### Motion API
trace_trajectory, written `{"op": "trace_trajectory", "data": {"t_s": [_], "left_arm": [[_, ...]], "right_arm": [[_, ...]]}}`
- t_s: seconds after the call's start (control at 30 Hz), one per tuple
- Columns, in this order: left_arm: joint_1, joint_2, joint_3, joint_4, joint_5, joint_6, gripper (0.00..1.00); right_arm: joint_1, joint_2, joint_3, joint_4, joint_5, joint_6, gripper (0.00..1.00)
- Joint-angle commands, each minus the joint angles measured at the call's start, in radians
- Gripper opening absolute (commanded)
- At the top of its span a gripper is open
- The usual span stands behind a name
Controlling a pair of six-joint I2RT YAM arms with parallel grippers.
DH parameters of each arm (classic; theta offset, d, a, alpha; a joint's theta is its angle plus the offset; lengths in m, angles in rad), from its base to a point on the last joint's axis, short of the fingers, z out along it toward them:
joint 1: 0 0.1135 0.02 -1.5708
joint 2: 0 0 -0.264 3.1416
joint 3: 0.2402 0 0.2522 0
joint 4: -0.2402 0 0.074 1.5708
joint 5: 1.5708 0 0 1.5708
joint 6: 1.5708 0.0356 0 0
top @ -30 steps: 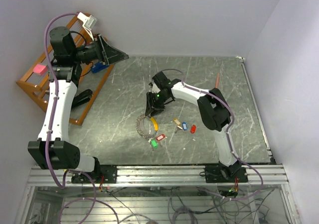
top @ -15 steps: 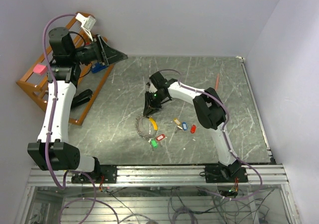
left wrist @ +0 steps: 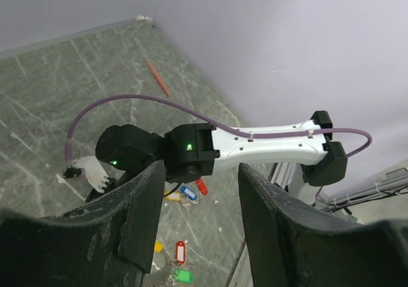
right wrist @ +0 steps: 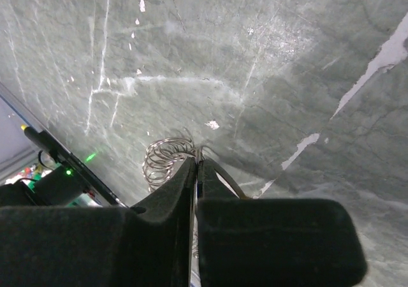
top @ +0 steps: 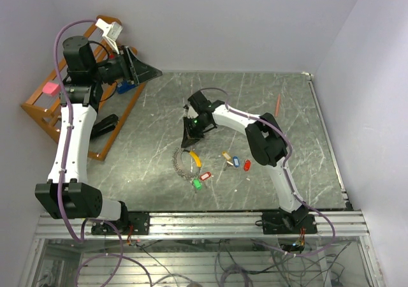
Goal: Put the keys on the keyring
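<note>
The keyring (top: 184, 162) is a silvery wire coil with a yellow banana piece (top: 196, 157), lying mid-table. My right gripper (top: 190, 136) stands just behind it, shut on its thin wire; the right wrist view shows the coil (right wrist: 167, 161) at the closed fingertips (right wrist: 196, 162). The loose keys lie in front: a red tag (top: 205, 175) and a green one (top: 197, 184) by the coil, and yellow (top: 227, 156), blue (top: 236, 162) and red (top: 247, 165) ones to the right. My left gripper (top: 150, 73) is open and empty, raised at the far left, and its wrist view looks down on the right arm's wrist (left wrist: 185, 150).
A wooden rack (top: 57, 115) stands off the table's left edge with a pink piece (top: 50, 88) and a black object (top: 105, 124). A thin orange-red pencil (top: 278, 104) lies at the far right. Walls close the back and right sides.
My right gripper has shifted slightly left and away, and has just closed on the keyring wire. The left wrist has turned a little. The keys have not moved.
</note>
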Motion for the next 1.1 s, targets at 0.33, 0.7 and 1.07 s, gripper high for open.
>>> {"op": "trace_trajectory", "data": {"t_s": [0.33,0.7,1.07], "left_arm": [[0.031,-0.016,-0.169,0.193,-0.041,-0.096,0.71],[-0.068,-0.007,-0.197,0.097,-0.08,0.227,0.83],[-0.206,0.026,-0.077,-0.2,-0.013,0.62,0.97]], "right_arm": [[0.001,-0.387,-0.174,0.208,0.026,-0.216,0.0],[0.0,-0.54,-0.188,0.265,-0.035,-0.267,0.0],[0.002,-0.593,-0.118,0.211,0.003,-0.313,0.0]]}}
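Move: The keyring lies on the table with its far edge already in the shut right fingers, its middle about 7 cm back and 1 cm right. From that hand its yellow tag is 5 cm back and 4 right, the red key tag 12 back and 8 right, the green one 16 back and 5 right. From the left hand, the keyring's middle is roughly 9 cm back, 12 right and 41 below. Still pinching the keyring, the right hand lifts some 20 cm; the left opens wider, sinking 7 cm. ##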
